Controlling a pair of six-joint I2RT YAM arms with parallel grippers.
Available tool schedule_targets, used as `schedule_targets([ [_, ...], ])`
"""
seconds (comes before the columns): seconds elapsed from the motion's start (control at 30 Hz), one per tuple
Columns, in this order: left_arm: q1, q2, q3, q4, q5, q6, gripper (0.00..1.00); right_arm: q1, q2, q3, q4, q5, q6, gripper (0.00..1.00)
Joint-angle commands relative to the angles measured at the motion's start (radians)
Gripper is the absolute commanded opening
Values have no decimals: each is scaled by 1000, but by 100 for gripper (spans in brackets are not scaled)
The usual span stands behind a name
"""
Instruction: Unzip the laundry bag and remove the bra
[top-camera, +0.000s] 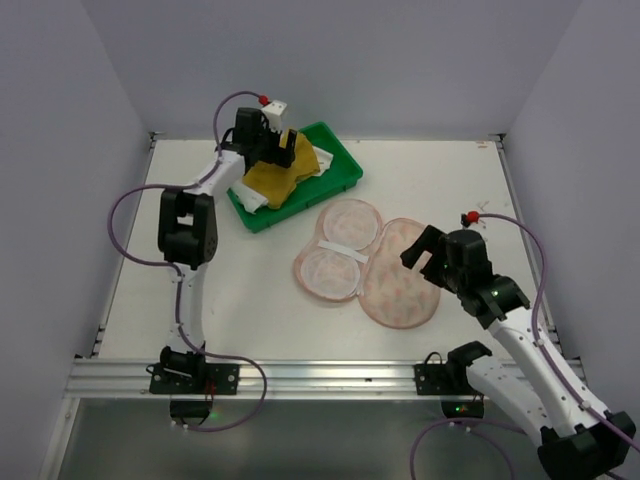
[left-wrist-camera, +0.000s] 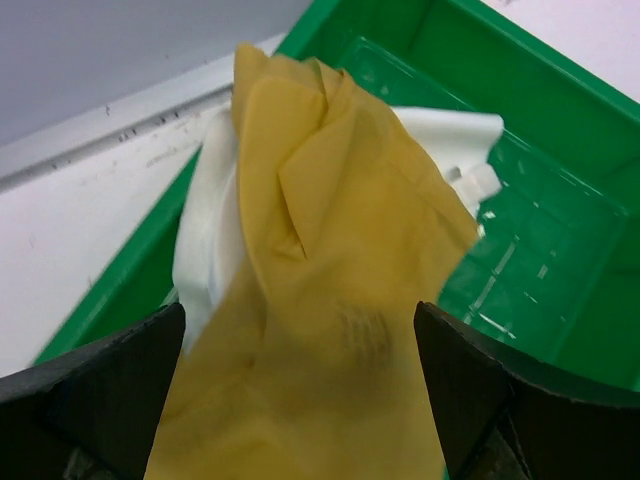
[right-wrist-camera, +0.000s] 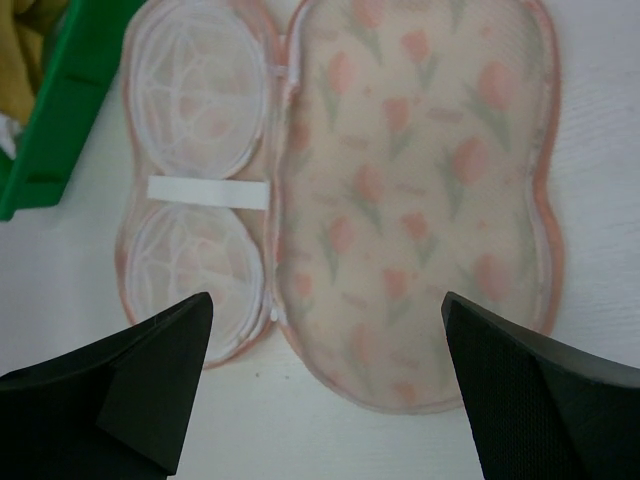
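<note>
The laundry bag (top-camera: 370, 262) lies open flat on the table, its two halves side by side. The right wrist view shows its printed half (right-wrist-camera: 420, 190) and its white mesh cups, with nothing inside. The mustard-yellow bra (top-camera: 275, 172) with white fabric lies in the green tray (top-camera: 340, 165). My left gripper (top-camera: 283, 150) hangs over the tray. In the left wrist view its jaws (left-wrist-camera: 298, 390) stand wide apart with the bra (left-wrist-camera: 330, 230) between them. My right gripper (top-camera: 425, 255) is open and empty above the bag's near edge (right-wrist-camera: 325, 400).
The green tray stands at the back left, near the table's far edge; its rim shows in the left wrist view (left-wrist-camera: 560, 100) and the right wrist view (right-wrist-camera: 60, 110). Grey walls enclose the table on three sides.
</note>
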Motion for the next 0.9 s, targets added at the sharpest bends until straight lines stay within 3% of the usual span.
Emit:
schedule_targets([
  [0.0,-9,-214,-128,86,23,-146,100,-16,97,81,-89,192,122,99],
  [0.13,-39,-381,-328,126,-15,-189,100,-88,235,121,-110,188,142,99],
  [0.23,-67,-411,-390,171,-60,-153,100,-137,324,130,-62,107,118,99],
  [0.53,-72,-117,-193,272,-130,-185,100,-148,358,86,35,-59,76,98],
  [0.73,-82,-4,-172,284,-75,-134,100,-148,298,30,53,-91,62,98],
  [0.87,-98,-17,-221,295,56,-128,97,-148,269,7,74,-101,45,97],
])
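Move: The bra already lies loose in the green bin under the open left hand, its middle about 3 cm back, 2 cm left and 7 cm below; the bin's middle is some 3 cm back, 1 cm left and 9 cm down. The opened laundry bag lies about 23 cm back, 19 cm right and 10 cm below that hand. From the right hand the bra is roughly 30 cm ahead, 29 cm left and 12 cm down. The open left hand rises back 9 cm, then sinks 16 cm forward-right over the bra; right hand lowers. ##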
